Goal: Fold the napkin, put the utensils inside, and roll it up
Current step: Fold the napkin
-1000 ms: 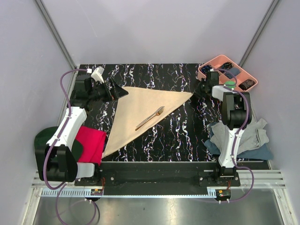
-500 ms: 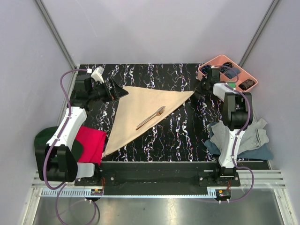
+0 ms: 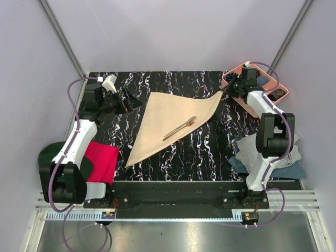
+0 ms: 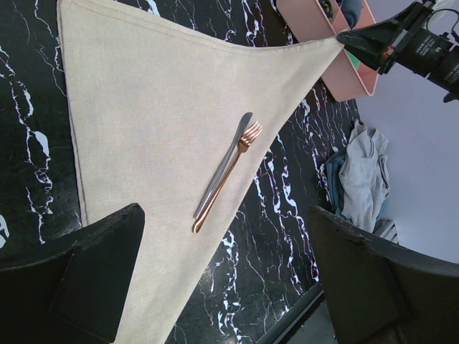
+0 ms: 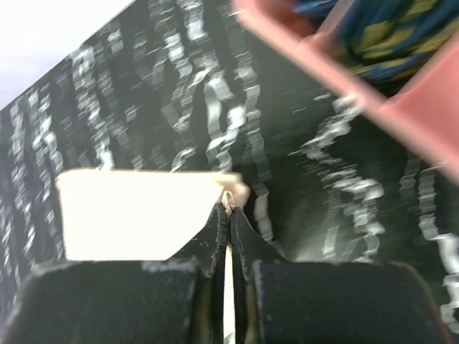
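The beige napkin [image 3: 165, 118] lies folded into a triangle on the black marble table. A bronze fork and knife, the utensils [image 3: 180, 128], lie side by side on its middle. My right gripper [image 3: 226, 93] is shut on the napkin's right corner and holds it slightly raised. The right wrist view shows the gripper [image 5: 229, 204] pinching the cloth [image 5: 136, 211] at its tip. My left gripper [image 3: 134, 101] stands open just left of the napkin's far left corner, apart from it. In the left wrist view its wide jaws [image 4: 226, 287] frame the napkin [image 4: 158, 107] and utensils [image 4: 226, 168].
A pink tray [image 3: 234, 70] of small items sits at the back right, just behind the right gripper. Grey and blue cloths [image 3: 273, 157] lie by the right arm's base. A red cloth [image 3: 101, 160] and a dark green thing [image 3: 52, 155] lie at the left.
The right gripper closed on the napkin's right corner and pulled it right and towards the back. The napkin and the utensils slid right with it. The left arm stayed put.
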`<state>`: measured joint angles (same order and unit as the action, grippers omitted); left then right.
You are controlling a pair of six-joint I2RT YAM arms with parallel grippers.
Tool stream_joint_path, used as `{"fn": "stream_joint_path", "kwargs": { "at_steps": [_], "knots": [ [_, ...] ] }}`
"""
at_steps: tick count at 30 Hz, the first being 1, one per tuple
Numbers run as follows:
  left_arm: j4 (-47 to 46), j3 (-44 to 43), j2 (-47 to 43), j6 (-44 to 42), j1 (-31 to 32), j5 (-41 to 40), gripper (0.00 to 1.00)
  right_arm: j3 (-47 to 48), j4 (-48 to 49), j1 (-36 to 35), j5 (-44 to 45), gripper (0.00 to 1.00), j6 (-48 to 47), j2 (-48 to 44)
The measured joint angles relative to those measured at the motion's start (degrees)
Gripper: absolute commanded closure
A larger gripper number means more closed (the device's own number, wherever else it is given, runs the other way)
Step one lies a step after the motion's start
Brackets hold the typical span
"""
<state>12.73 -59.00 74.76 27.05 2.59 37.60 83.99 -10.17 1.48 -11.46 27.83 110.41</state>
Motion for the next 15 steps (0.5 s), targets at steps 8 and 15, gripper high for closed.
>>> {"fn": "stream_joint_path", "kwargs": {
  "at_steps": [8,15],
  "knots": [
    [-0.39,0.0,0.0,0.0,0.22,0.2,0.02,-7.61,2.58,-13.09,-0.24,1.0,0.9,-7.91],
    [-0.42,0.0,-0.02,0.0,0.63,0.33,0.02,-14.62,4.52,-21.68,-0.68,1.0,4.17,-10.25]
  ]
}}
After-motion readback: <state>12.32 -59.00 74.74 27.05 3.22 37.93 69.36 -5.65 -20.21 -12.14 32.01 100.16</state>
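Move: The right hand holds the napkin's right corner, with the knife and fork it is being carried towards about 22 cm to the left, 12 cm back and 12 cm below. The pink bin is some 18 cm right and 7 cm ahead, and the napkin's far corner roughly 38 cm left and 7 cm ahead. For the idle left hand, the knife and fork lie about 19 cm right, 5 cm ahead and 21 cm down. The right hand, still pinching the corner, sweeps about 18 cm left and 10 cm back towards the knife and fork. ##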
